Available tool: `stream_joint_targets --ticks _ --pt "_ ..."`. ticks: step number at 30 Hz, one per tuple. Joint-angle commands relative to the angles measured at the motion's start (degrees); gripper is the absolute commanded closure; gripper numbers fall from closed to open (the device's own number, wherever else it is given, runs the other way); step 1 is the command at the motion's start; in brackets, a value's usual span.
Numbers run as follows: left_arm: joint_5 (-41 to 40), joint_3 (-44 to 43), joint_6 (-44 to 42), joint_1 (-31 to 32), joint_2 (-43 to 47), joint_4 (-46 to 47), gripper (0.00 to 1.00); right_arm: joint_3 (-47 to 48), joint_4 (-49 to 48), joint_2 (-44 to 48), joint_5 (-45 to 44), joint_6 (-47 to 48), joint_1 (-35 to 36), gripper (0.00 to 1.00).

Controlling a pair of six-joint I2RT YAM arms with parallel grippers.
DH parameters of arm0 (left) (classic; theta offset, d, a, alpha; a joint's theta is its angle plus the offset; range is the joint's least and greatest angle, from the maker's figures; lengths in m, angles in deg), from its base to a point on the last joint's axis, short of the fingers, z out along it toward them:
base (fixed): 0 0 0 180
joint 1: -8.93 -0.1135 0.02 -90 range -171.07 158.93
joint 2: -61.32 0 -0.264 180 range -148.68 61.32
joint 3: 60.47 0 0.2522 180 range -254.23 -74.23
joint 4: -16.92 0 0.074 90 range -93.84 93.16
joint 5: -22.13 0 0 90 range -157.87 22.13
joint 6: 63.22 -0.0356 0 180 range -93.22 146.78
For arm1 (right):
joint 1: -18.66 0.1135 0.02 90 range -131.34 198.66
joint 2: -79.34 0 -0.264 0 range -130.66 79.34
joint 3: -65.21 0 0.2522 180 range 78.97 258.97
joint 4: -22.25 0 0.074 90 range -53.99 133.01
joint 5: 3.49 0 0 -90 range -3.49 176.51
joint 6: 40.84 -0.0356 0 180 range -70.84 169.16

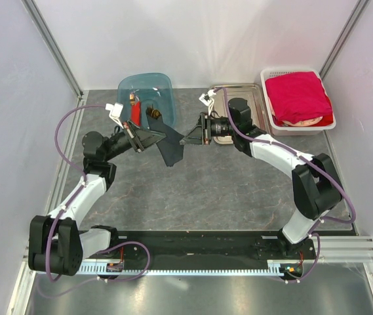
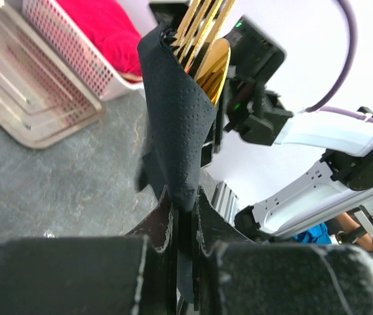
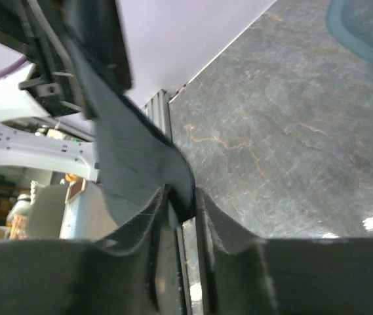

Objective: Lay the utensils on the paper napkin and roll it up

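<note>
The black paper napkin [image 1: 172, 149] hangs in the air over the middle of the table, wrapped into a cone between both arms. My left gripper [image 1: 158, 136] is shut on its left end, and my right gripper [image 1: 191, 138] is opening at its right end. In the left wrist view the napkin [image 2: 178, 118] rises from my left gripper [image 2: 183, 200], with the gold utensils [image 2: 210, 49] sticking out of its far open end. In the right wrist view the napkin [image 3: 124, 157] sits between the fingertips of my right gripper [image 3: 181, 197]; no utensils show there.
A teal bin [image 1: 148, 86] at the back holds a red-bodied tool [image 1: 134, 109]. A steel tray [image 1: 250, 96] lies behind the right gripper. A white basket [image 1: 269, 98] with a red cloth [image 1: 299, 96] stands at the back right. Grey walls close three sides.
</note>
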Motion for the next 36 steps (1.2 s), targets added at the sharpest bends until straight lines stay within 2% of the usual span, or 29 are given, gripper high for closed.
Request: stream_joint_targets --ticks 1,4,5,8,9,12,15,18,20,25,36 --pt "-0.70 -3.74 1.00 -0.43 2.45 2.58 0.98 1.40 3.23 0.48 -1.79 3.39 -1.24 0.55" --pt "-1.49 -3.56 -0.32 -0.43 2.80 1.18 0.98 4.38 11.93 2.42 -2.23 8.13 -3.70 0.50" --pt "-2.19 -3.47 -0.68 -0.43 2.89 0.56 0.98 6.30 14.39 3.03 -2.58 9.46 -5.18 0.43" --pt "-3.77 -3.47 -1.21 -0.43 2.63 -1.11 0.98 11.92 27.21 5.58 -5.29 19.11 -6.51 0.33" --pt "-4.04 -3.47 -1.29 -0.43 2.54 -1.20 0.98 13.69 33.86 6.45 -6.01 21.66 -6.52 0.32" --pt "-5.53 -3.65 -1.03 -0.43 2.19 -1.46 0.98 20.46 43.03 7.07 -7.59 26.51 -6.60 0.30" --pt "-7.37 -3.91 -1.47 -0.43 1.92 -3.30 0.98 23.80 46.91 8.74 -9.27 29.76 -6.43 0.32" --pt "-7.82 -4.44 -2.35 -0.43 1.57 -4.71 0.98 27.32 50.52 9.10 -10.84 32.05 -3.98 0.32" --pt "-7.82 -4.70 -2.35 -0.43 1.05 -4.80 0.98 28.73 52.28 8.93 -12.69 33.80 0.06 0.32" --pt "-7.73 -4.70 -1.56 -0.43 1.30 -4.28 0.98 29.87 51.85 5.41 -15.77 33.81 6.83 0.31" --pt "-6.76 -5.14 -2.44 -0.26 3.42 -6.21 0.98 29.26 47.37 -0.30 -17.53 32.15 9.57 0.27"
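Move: The napkin's loose flap hangs just off the right fingertips, its middle about 3 cm to that hand's left, 2 cm back and 3 cm lower. From the right hand, the gold utensil ends of the roll stand some 7 cm ahead and 9 cm left, and the blue bin lies roughly 17 cm ahead, 14 cm left and 20 cm below. From the left hand, which already pinches the roll, the flap's middle is about 3 cm right, 4 cm back and 5 cm lower. Letting go of the napkin's edge, the right fingers spread wide as the hand swings about 6 cm right and 4 forward, then climbs to roughly 11 cm above its start. It loops back and left over the flap and sinks about 7 cm towards it, fingertips tipping down some 20 degrees, jaws open either side of the cloth. The left hand keeps its pinch on the roll, easing 2 cm forward and turning slightly counter-clockwise. ##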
